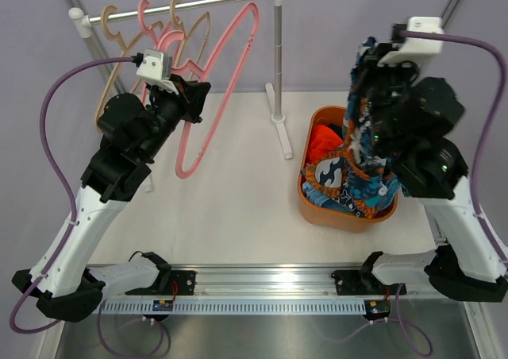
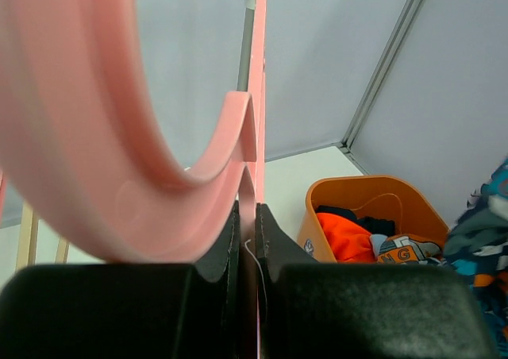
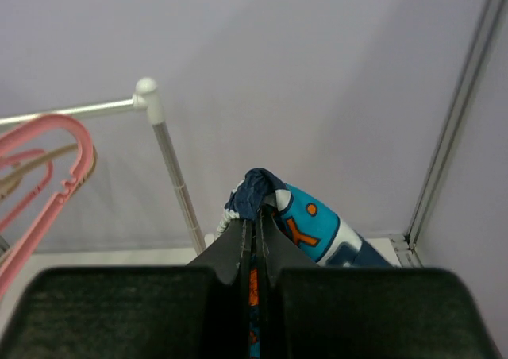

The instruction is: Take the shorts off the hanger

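My left gripper (image 1: pixel 198 97) is shut on the thin edge of a bare pink hanger (image 1: pixel 230 81) that slants down from under the rail. In the left wrist view the jaws (image 2: pixel 248 216) pinch that hanger (image 2: pixel 159 160). My right gripper (image 1: pixel 367 53) is shut on the multicolour shorts (image 1: pixel 355 121), a blue, orange and white print. They hang from it down into the orange basket (image 1: pixel 317 210). In the right wrist view the cloth (image 3: pixel 309 220) bunches over the closed jaws (image 3: pixel 256 220). Orange-red shorts (image 1: pixel 324 139) lie in the basket.
A white rack rail (image 1: pixel 190 5) with its post (image 1: pixel 278 57) stands at the back, and beige and pink hangers (image 1: pixel 151 33) hang on its left part. The basket (image 2: pixel 333 196) sits right of the post. Purple walls close the back and sides.
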You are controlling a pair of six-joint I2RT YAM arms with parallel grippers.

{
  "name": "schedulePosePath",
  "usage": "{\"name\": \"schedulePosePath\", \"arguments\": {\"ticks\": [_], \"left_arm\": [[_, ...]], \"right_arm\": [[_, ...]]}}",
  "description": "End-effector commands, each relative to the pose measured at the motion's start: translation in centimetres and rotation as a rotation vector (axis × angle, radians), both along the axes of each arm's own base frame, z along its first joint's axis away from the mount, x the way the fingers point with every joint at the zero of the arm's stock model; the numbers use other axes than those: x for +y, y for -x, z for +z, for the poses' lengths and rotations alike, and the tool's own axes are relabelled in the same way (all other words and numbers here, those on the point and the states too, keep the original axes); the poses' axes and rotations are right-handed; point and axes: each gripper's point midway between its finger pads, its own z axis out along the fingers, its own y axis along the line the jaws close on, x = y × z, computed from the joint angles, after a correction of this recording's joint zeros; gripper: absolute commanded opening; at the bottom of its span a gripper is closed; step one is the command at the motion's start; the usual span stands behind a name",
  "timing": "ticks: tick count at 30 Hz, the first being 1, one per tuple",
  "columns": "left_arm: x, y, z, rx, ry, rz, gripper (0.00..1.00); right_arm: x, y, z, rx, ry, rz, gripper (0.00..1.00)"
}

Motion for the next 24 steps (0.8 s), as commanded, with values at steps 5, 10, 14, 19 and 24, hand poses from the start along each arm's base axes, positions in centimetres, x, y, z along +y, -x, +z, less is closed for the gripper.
{"name": "schedulePosePath", "arguments": {"ticks": [5,10,14,19,24], "left_arm": [[1.4,0.4,1.9,-0.061,0.019,0.048,0.0],[1.6,-0.1,1.6,-0.027,-0.002,0.07,0.0],[1.4,-0.6,1.6,-0.01,-0.012,0.074,0.0],[0.8,-1.1,1.8,0.01,-0.026,0.067,0.0],[0.5,-2.0,1.1,0.048,-0.032,0.072,0.0]], "right_arm": [[3.3,-2.8,-4.5,0.14,-0.046,0.129,0.0],[0.9,-4.0,-10.8,0.29,-0.102,0.037,0.0],[-1.2,-3.7,-19.0,0.436,-0.172,-0.021,0.0],[-2.4,-1.9,-35.6,0.732,-0.254,-0.105,0.0],[-1.3,-0.6,-46.6,0.949,-0.435,-0.036,0.0]]}}
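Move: The right hand grips the patterned shorts high over the orange basket, their lower end already in it. The basket's middle is about 48 cm below this hand, 3 cm ahead and 4 cm to its right. In it, the orange shorts lie some 8 cm ahead and 2 cm left of the hand, and the rack's near foot is 14 cm ahead and 15 cm left at table height. From the left hand the basket is about 30 cm right, 3 cm ahead and 38 cm down. Still pinching the patterned shorts, the right hand plunges some 44 cm down into the basket's mouth, slow at first and then fast. It starts by swinging about 5 cm forward and 4 cm left, then comes back and over to the right as it drops, its fingers tipping downward by about 50 degrees and staying shut on the cloth. ##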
